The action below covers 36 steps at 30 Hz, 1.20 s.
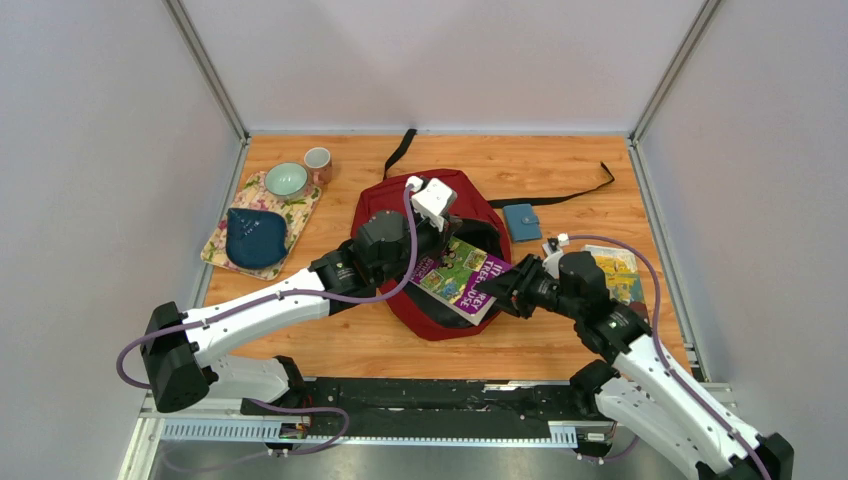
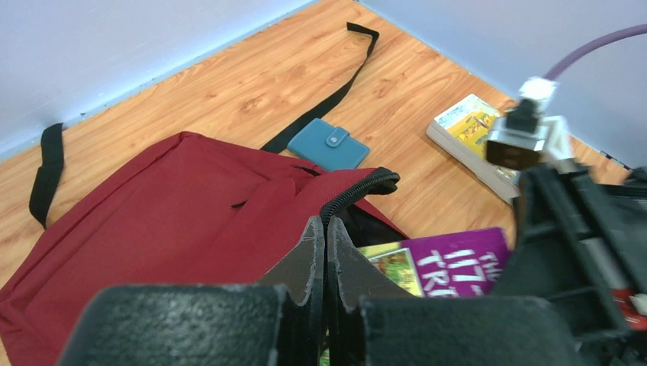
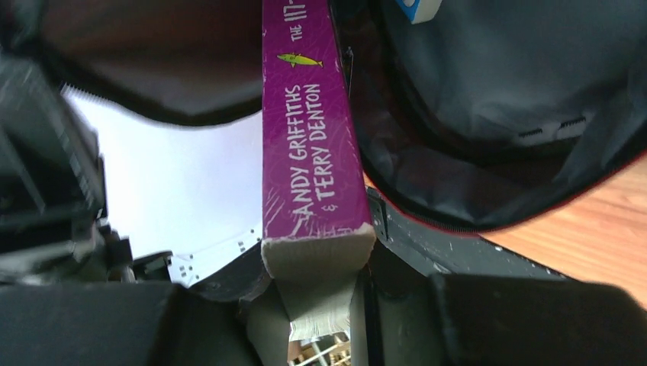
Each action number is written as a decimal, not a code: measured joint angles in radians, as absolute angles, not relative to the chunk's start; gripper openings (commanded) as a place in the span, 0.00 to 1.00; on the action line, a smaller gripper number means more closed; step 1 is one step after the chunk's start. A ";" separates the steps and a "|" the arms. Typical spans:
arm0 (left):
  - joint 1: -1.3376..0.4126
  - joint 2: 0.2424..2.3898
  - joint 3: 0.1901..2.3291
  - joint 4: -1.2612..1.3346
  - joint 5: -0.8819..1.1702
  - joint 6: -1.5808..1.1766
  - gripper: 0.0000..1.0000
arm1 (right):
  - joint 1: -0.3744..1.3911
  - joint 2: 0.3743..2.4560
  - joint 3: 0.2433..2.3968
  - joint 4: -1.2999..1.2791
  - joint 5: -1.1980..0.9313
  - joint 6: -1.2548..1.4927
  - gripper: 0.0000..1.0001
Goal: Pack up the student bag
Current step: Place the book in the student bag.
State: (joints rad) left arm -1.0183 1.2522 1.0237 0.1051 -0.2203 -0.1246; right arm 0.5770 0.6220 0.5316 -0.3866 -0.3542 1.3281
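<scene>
The student bag (image 1: 385, 205) is a dark red backpack lying flat in the middle of the table, its mouth facing the right arm. My left gripper (image 1: 443, 232) (image 2: 326, 232) is shut on the black zipper edge of the bag (image 2: 168, 206) and holds the mouth up. My right gripper (image 1: 505, 290) (image 3: 317, 259) is shut on a thick purple book (image 1: 462, 275) (image 3: 309, 137). The far end of the book lies in the opening, against the dark lining of the bag (image 3: 488, 114). The book (image 2: 458, 263) shows just under the lifted edge.
A teal wallet (image 1: 521, 221) (image 2: 328, 145) lies right of the bag, beside a black strap (image 1: 560, 195). A yellow book (image 1: 615, 272) (image 2: 473, 130) lies at the right. At the left, a floral mat (image 1: 300, 205) carries a dark blue pouch (image 1: 255, 237) and a bowl (image 1: 286, 180); a cup (image 1: 318, 160) stands by it.
</scene>
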 measured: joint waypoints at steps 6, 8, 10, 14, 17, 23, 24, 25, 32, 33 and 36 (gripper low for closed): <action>-1.026 1.230 1.024 0.105 -0.224 -0.124 0.00 | 0.536 0.779 0.493 -0.243 -0.399 1.380 0.00; -1.028 1.220 1.024 0.105 -0.228 -0.121 0.00 | 0.534 0.793 0.488 -0.223 -0.397 1.386 0.00; -1.028 1.211 1.024 0.105 -0.231 -0.120 0.00 | 0.534 0.799 0.488 -0.200 -0.392 1.391 0.00; -1.028 1.202 1.024 0.105 -0.231 -0.116 0.00 | 0.533 0.831 0.480 -0.126 -0.384 1.407 0.00; -1.028 1.202 1.024 0.105 -0.230 -0.114 0.00 | 0.533 0.875 0.469 -0.075 -0.365 1.430 0.00; -1.028 1.202 1.024 0.105 -0.226 -0.121 0.00 | 0.537 0.946 0.467 -0.033 -0.308 1.459 0.00; -1.028 1.202 1.024 0.105 -0.224 -0.126 0.00 | 0.543 0.955 0.467 -0.027 -0.291 1.467 0.00; -1.028 1.202 1.024 0.105 -0.222 -0.128 0.00 | 0.549 0.966 0.467 -0.017 -0.269 1.474 0.00; -1.034 1.203 1.024 0.102 -0.193 -0.136 0.00 | 0.582 1.125 0.468 0.125 -0.165 1.514 0.00; -1.036 1.203 1.024 0.101 -0.187 -0.136 0.00 | 0.586 1.151 0.468 0.150 -0.158 1.520 0.00; -1.036 1.203 1.024 0.095 -0.173 -0.136 0.00 | 0.602 1.218 0.485 0.202 -0.133 1.530 0.00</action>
State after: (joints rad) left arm -1.0359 1.2026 1.0237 0.0952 -0.1726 -0.1364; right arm 0.6018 1.2179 0.4850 0.2020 -0.1329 1.5295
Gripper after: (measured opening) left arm 0.009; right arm 0.288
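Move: The purple book is already pinched in the right hand. The middle of the student bag it is taken to lies about 11 cm ahead, 9 cm left and 14 cm below that hand; the blue book in the bag is some 8 cm ahead, 12 cm left and 14 cm down. The blue wallet stands roughly 22 cm ahead, 12 cm right and 19 cm lower. From the left hand, which already holds the mouth's zip edge, the bag's middle is about 4 cm ahead, 4 cm left and 23 cm below. The purple book, kept in the right fingers, goes forward about 10 cm and down into the bag's mouth under the raised flap, edging a little left, while the wrist turns some 15 degrees clockwise. The left hand keeps its pinch on the zip edge, raises it about 2 cm, then eases back slightly. ##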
